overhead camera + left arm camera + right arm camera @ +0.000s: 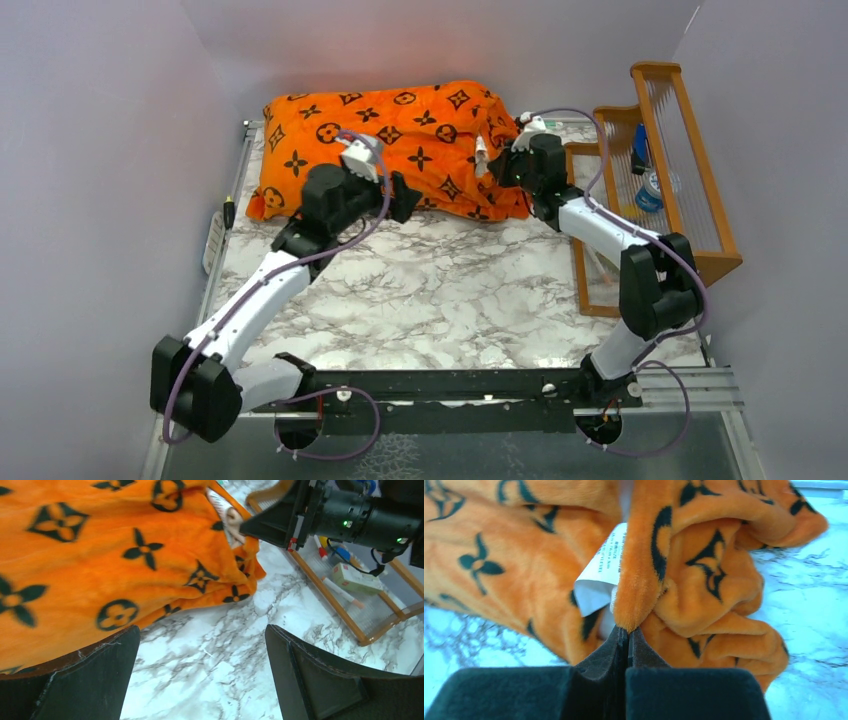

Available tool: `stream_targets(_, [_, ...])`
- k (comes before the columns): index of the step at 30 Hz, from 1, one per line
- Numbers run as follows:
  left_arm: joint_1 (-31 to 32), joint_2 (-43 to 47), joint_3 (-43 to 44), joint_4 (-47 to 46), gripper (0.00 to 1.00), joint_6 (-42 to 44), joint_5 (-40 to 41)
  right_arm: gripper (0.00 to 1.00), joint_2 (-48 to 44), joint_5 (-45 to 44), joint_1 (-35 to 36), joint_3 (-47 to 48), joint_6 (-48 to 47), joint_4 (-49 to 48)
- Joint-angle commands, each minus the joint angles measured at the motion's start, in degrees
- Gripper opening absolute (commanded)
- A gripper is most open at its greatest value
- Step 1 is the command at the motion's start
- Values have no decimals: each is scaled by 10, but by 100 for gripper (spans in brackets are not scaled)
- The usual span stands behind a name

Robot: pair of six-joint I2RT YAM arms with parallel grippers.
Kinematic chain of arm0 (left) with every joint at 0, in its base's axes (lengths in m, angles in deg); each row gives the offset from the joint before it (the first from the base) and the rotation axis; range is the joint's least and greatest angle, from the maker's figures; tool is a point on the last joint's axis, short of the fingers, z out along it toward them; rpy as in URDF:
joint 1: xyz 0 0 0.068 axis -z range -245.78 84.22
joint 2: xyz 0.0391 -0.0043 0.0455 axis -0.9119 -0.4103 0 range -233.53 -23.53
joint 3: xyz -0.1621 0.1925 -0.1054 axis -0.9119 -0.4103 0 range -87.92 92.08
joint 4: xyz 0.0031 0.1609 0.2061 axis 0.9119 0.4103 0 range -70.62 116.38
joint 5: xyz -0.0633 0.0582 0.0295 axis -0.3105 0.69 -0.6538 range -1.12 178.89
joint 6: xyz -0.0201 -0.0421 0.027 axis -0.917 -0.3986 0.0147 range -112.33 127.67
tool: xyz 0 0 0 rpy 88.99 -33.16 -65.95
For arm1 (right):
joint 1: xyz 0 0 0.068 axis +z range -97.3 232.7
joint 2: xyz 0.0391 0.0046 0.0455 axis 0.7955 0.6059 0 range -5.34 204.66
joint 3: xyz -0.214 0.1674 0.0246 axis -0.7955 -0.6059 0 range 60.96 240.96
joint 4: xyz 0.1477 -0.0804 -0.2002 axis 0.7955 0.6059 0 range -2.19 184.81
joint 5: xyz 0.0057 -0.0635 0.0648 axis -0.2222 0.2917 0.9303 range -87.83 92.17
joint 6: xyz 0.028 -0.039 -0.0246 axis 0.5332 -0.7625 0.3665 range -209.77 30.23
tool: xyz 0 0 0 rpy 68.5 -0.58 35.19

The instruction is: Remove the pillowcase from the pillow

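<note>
The orange pillowcase (390, 140) with black motifs lies bulging at the back of the marble table (440, 300). The pillow is almost wholly hidden inside it; only a pale patch (232, 519) shows at the case's right-hand opening. My right gripper (497, 165) is at that opening, shut on a fold of the pillowcase (704, 580); the plush edge is pinched at the very tips (628, 629), beside a white care label (599, 570). My left gripper (400, 192) hovers at the case's front edge, open wide (201, 627), with bare marble between its fingers and the pillowcase (100, 555) just past its left finger.
A wooden rack (690, 200) stands at the right edge of the table, holding a bottle, a small box (352, 577) and pens. A black and yellow tool (228, 212) lies off the table's left edge. Grey walls close in the back and sides.
</note>
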Motion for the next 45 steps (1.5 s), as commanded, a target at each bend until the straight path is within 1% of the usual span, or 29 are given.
stream_targets(1, [128, -83, 37, -61, 99, 11, 210, 1, -60, 54, 39, -29, 3, -26])
stream_targets(4, [154, -142, 57, -97, 99, 7, 249, 1, -96, 63, 65, -54, 6, -25])
stream_targets(8, [165, -202, 83, -133, 99, -9, 284, 1, -154, 83, 86, -98, 23, -30])
stream_targets(13, [181, -275, 129, -136, 99, -2, 309, 1, -210, 72, 92, -148, 27, -17])
stream_targets(15, [185, -297, 142, -141, 99, -5, 298, 1, -226, 69, 92, -160, 28, -10])
stream_targets(20, [192, -318, 155, -178, 99, -23, 205, 1, -251, 47, 92, -183, 28, 9])
stream_targets(23, [197, -334, 169, -174, 99, -15, 202, 1, -257, 39, 92, -190, 27, 16])
stream_targets(26, [202, -358, 181, -161, 99, -1, 244, 1, -264, 43, 92, -192, 32, 16])
stream_targets(32, [220, -427, 222, -120, 99, 68, 416, 1, -280, 50, 92, -192, 40, 21])
stream_targets(36, [220, -458, 235, -120, 99, 90, 494, 1, -292, 41, 92, -192, 35, 30])
stream_targets(40, [220, -451, 238, -133, 99, 119, 532, 1, -312, 18, 92, -200, 39, 36])
stream_targets(42, [218, -434, 233, -140, 99, 139, 532, 1, -319, 2, 92, -207, 44, 35])
stream_targets(45, [211, -400, 220, -142, 99, 145, 524, 1, -323, -20, 92, -214, 50, 35])
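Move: About 14 cm ahead of the left hand, 14 cm to its right and 12 cm below lies the left lip of the pillowcase opening. The pillow tag sticks out 2 cm farther right and 1 cm farther out than that lip, while the pillow's middle is some 16 cm ahead, 2 cm left and 17 cm below. The right hand already pinches the case's flap; from it the left lip lies 5 cm left and 1 cm ahead, and the case's near corner about 8 cm back, level sideways, 8 cm below. Dragging the flap it still pinches, the right hand pulls back about 14 cm, rising some 5 cm, swinging left and then partly returning, with a small counter-clockwise turn. Meanwhile the left hand comes right and down, then forward, right again, and finally forward and down to the opening, about 12 cm each way overall, rolling its left side up and turning counter-clockwise, some 30 degrees altogether; its fingers stay wide open, ending astride the fold at the lip. ##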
